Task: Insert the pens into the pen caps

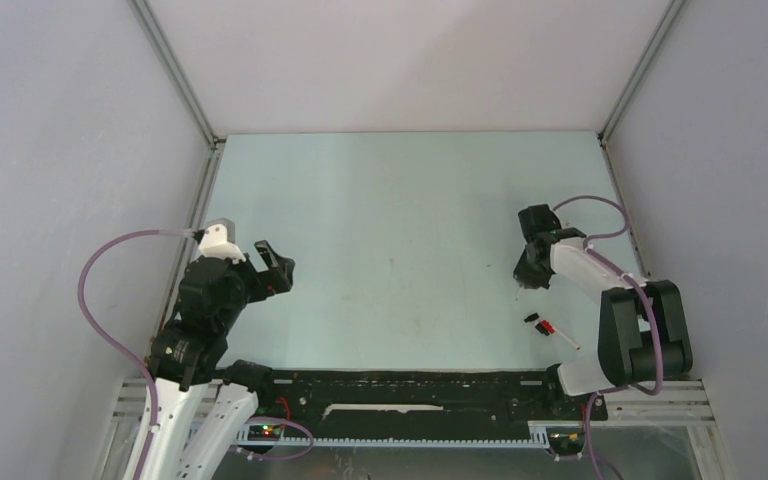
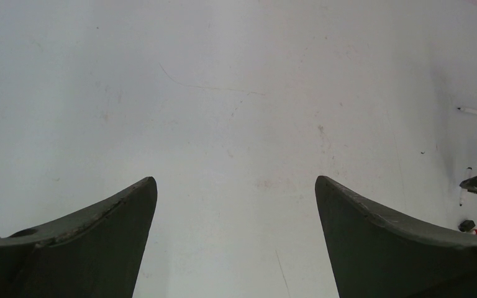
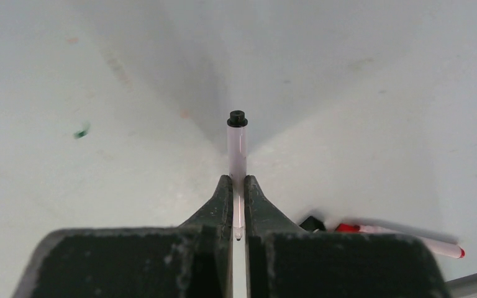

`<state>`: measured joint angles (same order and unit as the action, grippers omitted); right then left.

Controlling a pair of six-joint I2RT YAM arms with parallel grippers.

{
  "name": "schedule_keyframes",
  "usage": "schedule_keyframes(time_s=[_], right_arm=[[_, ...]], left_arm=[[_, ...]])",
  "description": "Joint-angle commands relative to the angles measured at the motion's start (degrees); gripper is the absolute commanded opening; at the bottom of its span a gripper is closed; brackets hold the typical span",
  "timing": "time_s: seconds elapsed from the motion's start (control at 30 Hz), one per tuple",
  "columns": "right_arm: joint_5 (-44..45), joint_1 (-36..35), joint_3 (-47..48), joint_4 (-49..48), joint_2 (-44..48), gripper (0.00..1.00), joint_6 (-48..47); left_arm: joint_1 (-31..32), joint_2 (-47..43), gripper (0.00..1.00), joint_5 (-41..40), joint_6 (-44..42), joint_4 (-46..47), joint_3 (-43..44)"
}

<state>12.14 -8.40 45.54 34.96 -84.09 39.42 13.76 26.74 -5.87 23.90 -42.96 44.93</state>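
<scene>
My right gripper (image 3: 238,186) is shut on a thin white pen (image 3: 237,149), which runs straight out between the fingers, its far end carrying a small black piece (image 3: 237,117). From above, this gripper (image 1: 526,276) points down at the right side of the table. Just near of it lie a black pen cap (image 1: 531,318), a red piece (image 1: 548,327) and a white pen (image 1: 566,341); the wrist view shows the same cap (image 3: 311,222) and pen (image 3: 410,231). My left gripper (image 2: 236,186) is open and holds nothing, hovering at the table's left side (image 1: 278,264). Another white pen (image 2: 472,112) lies far right.
The pale table (image 1: 400,240) is walled by white panels on the left, right and back. A black rail (image 1: 410,385) runs along the near edge between the arm bases. Purple cables (image 1: 95,290) loop beside each arm.
</scene>
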Motion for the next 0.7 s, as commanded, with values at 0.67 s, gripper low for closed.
schedule_keyframes(time_s=[0.67], right_arm=[[-26.78, -22.26, 6.53, -7.37, 17.15, 0.0, -13.0]], left_arm=[[0.59, -1.18, 0.94, 17.31, 6.94, 23.4, -10.92]])
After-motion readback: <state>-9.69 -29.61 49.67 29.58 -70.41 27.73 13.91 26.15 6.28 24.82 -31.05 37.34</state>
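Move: The right fingers already pinch the black pen, some 2 cm clear of the table; the open left gripper hangs about 50 cm to their left, 5 cm back and 20 cm higher. From the right hand, the two loose black caps lie 6 cm back, 2 cm right and 9 cm back, 5 cm right; the capped red pen is 11 cm back, 10 cm right; the spare pen is 20 cm ahead, 7 cm right. For the left hand, the held pen is 50 cm right, 5 cm ahead and 20 cm below. Keeping its pinch on the pen's middle, the right hand carries it about 17 cm left and 10 cm up, away from the caps and towards the left gripper, turning roughly 40 degrees counter-clockwise while the fingers swing out of their steep downward point towards forward-left. After a short wait the left hand, still wide open and empty, starts right towards the held pen, about 4 cm with a slight clockwise turn. ##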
